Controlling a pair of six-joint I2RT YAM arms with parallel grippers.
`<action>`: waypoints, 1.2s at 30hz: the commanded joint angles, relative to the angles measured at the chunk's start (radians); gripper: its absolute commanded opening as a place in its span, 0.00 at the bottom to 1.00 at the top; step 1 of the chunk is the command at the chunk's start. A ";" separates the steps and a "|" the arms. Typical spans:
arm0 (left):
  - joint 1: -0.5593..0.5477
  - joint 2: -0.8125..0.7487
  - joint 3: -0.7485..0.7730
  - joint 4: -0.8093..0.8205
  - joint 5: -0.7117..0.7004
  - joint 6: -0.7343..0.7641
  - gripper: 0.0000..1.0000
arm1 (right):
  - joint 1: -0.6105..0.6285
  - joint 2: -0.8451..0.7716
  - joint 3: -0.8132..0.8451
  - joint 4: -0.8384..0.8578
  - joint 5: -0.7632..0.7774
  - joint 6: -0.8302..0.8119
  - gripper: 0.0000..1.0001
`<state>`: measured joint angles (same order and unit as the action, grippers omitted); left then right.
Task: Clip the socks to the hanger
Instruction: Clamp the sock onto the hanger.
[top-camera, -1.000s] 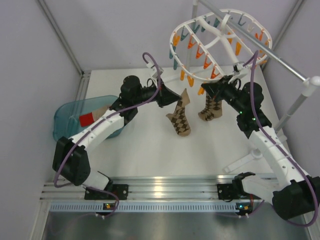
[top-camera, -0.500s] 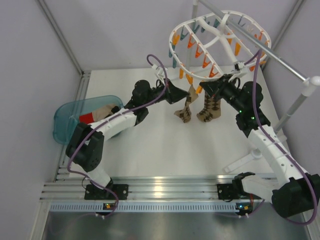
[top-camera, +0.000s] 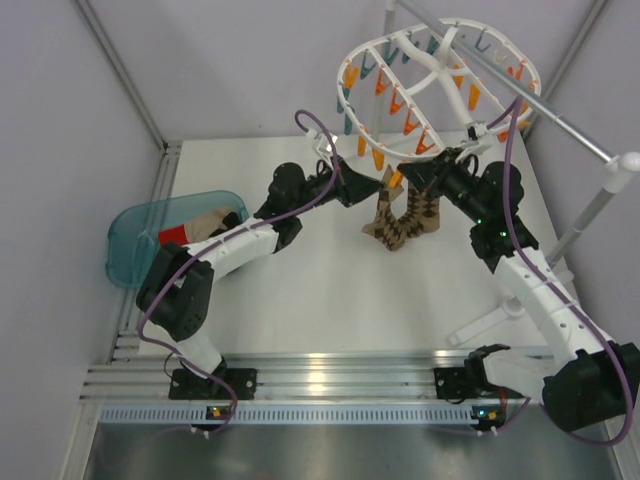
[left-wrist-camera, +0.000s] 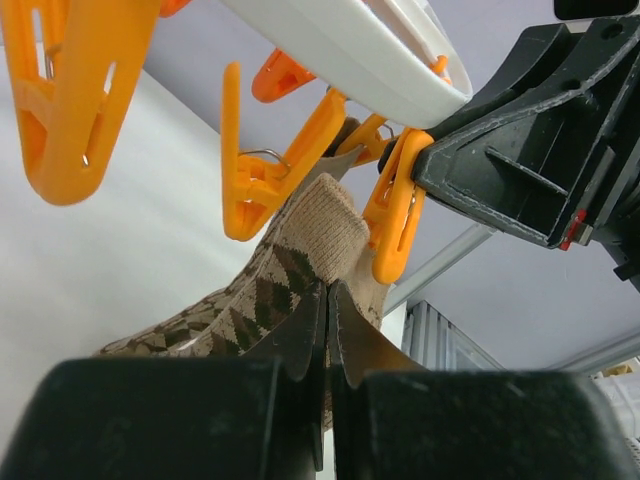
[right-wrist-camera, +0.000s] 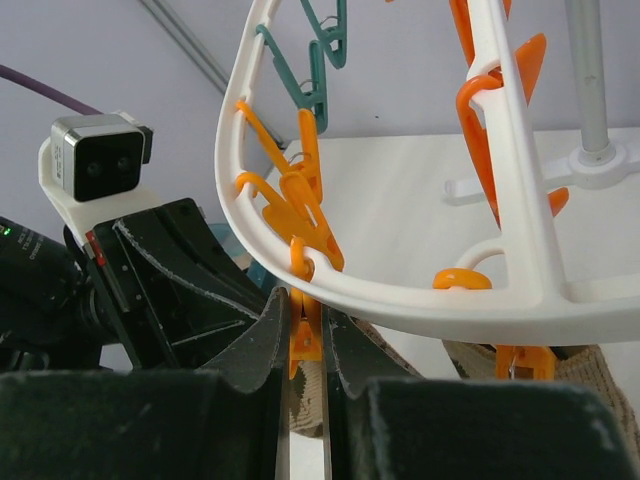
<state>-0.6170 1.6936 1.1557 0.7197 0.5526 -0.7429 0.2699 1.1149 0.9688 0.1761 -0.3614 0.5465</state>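
The white oval hanger (top-camera: 440, 62) hangs at the back right, ringed with orange and teal clips. My left gripper (top-camera: 372, 188) is shut on the cuff of a brown argyle sock (top-camera: 385, 222). In the left wrist view that sock (left-wrist-camera: 300, 245) sits just under an orange clip (left-wrist-camera: 398, 205). My right gripper (top-camera: 412, 180) is shut on that orange clip (right-wrist-camera: 305, 335) below the hanger rim (right-wrist-camera: 400, 300), with the sock's cuff (right-wrist-camera: 312, 385) right beneath it. A second sock (top-camera: 428, 212) hangs from a clip beside it.
A teal bin (top-camera: 125, 240) at the left holds a small red item (top-camera: 172, 237) and some tan fabric. The grey metal rod stand (top-camera: 560, 110) crosses the back right, with its white foot (top-camera: 490, 325) on the table by the right arm.
My left gripper has carried the sock slightly rightward, to just under the clip that the right gripper pinches. The right arm has barely moved.
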 joint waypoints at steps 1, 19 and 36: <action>-0.004 0.008 0.041 0.092 -0.017 -0.023 0.00 | -0.009 0.002 0.002 0.068 -0.017 0.004 0.00; -0.007 0.035 0.091 0.126 -0.025 -0.084 0.00 | -0.011 0.003 0.005 0.048 -0.034 -0.048 0.03; -0.010 -0.018 0.059 -0.014 -0.026 0.066 0.55 | -0.069 -0.043 0.018 -0.046 -0.005 -0.082 0.47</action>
<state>-0.6235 1.7313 1.2118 0.7273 0.5331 -0.7570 0.2295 1.1118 0.9688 0.1356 -0.3824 0.4858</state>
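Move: The open orange clip on the hanger rim, squeezed between the right fingers, is about 3 cm to the right of the left hand, level fore and aft and some 2 cm above it. The next orange clip is roughly 3 cm ahead of the left hand and 2 cm above it, with no sideways offset. The sock already hanging is about 4 cm ahead of the right hand, 5 cm to its right, its middle 10 cm below. Still pinching the sock's cuff, the left hand dips slightly, then lifts about 2 cm and eases 1 cm forward to bring the cuff up into the clip's jaws. The right fingers then open to about half, releasing the clip handles, and that hand draws off some 1.5 cm to the right and a little down. Last, the left fingers spread and let go of the cuff. ##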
